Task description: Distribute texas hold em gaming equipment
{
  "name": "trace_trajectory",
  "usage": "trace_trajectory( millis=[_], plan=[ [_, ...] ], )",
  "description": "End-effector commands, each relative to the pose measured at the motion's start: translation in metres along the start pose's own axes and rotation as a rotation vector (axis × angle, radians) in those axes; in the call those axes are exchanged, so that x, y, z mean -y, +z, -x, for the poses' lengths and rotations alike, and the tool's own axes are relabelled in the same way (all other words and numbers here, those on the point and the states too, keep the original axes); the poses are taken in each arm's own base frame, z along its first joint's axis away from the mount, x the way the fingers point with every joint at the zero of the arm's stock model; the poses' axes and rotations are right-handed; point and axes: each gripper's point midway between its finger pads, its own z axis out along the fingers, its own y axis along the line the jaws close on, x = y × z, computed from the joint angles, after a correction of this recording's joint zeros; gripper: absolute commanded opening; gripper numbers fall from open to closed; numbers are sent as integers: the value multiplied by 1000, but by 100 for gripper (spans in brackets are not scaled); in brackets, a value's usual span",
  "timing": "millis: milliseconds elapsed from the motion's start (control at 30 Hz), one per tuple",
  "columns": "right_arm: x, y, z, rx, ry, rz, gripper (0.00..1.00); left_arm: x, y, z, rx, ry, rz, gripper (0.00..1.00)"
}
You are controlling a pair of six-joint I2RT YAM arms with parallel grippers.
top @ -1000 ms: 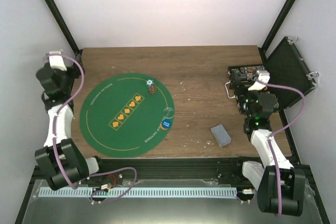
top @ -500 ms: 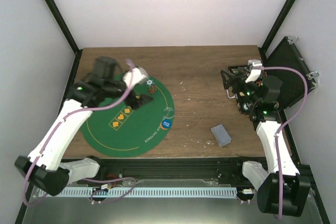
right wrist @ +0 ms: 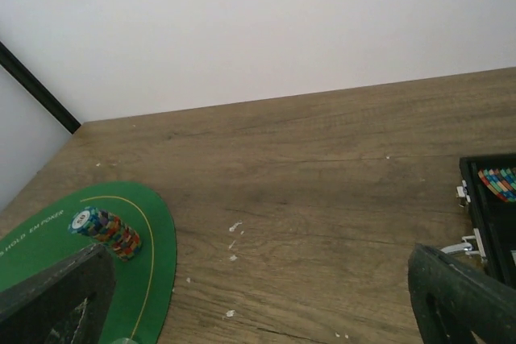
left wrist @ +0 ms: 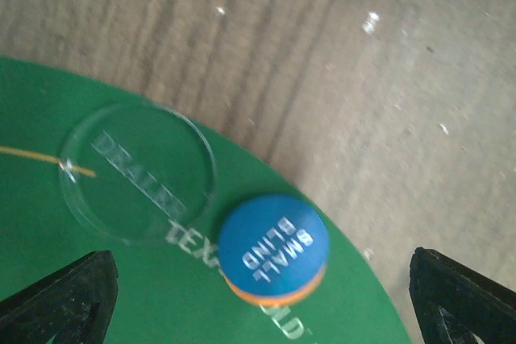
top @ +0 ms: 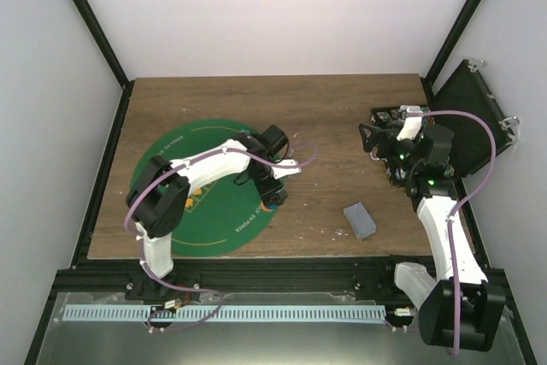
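Observation:
A blue chip marked SMALL BLIND (left wrist: 272, 243) lies on an orange chip at the right edge of the green mat (left wrist: 97, 296), beside a clear dealer disc (left wrist: 137, 171). My left gripper (left wrist: 258, 308) hovers open above them, its fingertips (left wrist: 56, 304) wide apart and holding nothing; from above the left gripper (top: 272, 191) sits over the mat's (top: 171, 203) right rim. A stack of mixed chips (right wrist: 106, 233) stands on the mat's far part. A grey-blue deck of cards (top: 360, 220) lies on the wood. My right gripper (top: 373, 141) is open and empty beside the case.
The black hard case (top: 468, 117) stands open at the right edge, with rows of coloured chips (right wrist: 500, 181) in its tray. White crumbs (right wrist: 234, 241) dot the bare wood between mat and case. Black frame posts rise at the back corners.
My left arm swung from the far left side across the mat to its right rim. The right arm lifted slightly by the case, then held still.

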Motion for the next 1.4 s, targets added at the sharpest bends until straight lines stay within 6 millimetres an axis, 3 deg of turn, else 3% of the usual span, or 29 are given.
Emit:
trace_trajectory(
  millis=[0,267,467,700,1100,1233,1367],
  plan=[
    [5,0,0,-10,-16,-23,100,-23,5,31,64,-4,87,100],
    [5,9,-8,-38,2,11,100,-51,40,27,-6,-7,174,99],
    [6,13,-15,-62,17,23,100,-52,56,22,-50,-16,156,96],
    [4,14,-15,-63,18,37,100,-44,58,10,-82,-5,127,86],
    [2,13,-13,-54,17,47,100,-40,53,6,-66,-2,93,38],
    [0,12,-12,-51,18,54,100,-39,41,17,-19,8,100,19],
    [-2,11,-10,-48,14,62,100,-36,14,34,55,23,109,4]
  ],
)
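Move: Ahead of the open left hand by about 5 cm, 1 cm to its right and 5 cm below lies the clear dealer button on the edge of the felt. The small blind button sits about 1 cm back of this hand, level with it sideways, 6 cm down; the chip stack leans some 18 cm ahead and 8 cm left, 3 cm lower. From the right hand the dealer button is roughly 5 cm back, 26 cm left and 25 cm down. Sliding forward and sinking about 5 cm each way, off the small blind button, the left hand brings its open fingers astride the dealer button, stays low and closes them to just over half open, pinching it by opposite edges, then starts to rise by a bare half centimetre. The right hand, open and empty, sinks some 2.5 cm, tipping slightly down. ##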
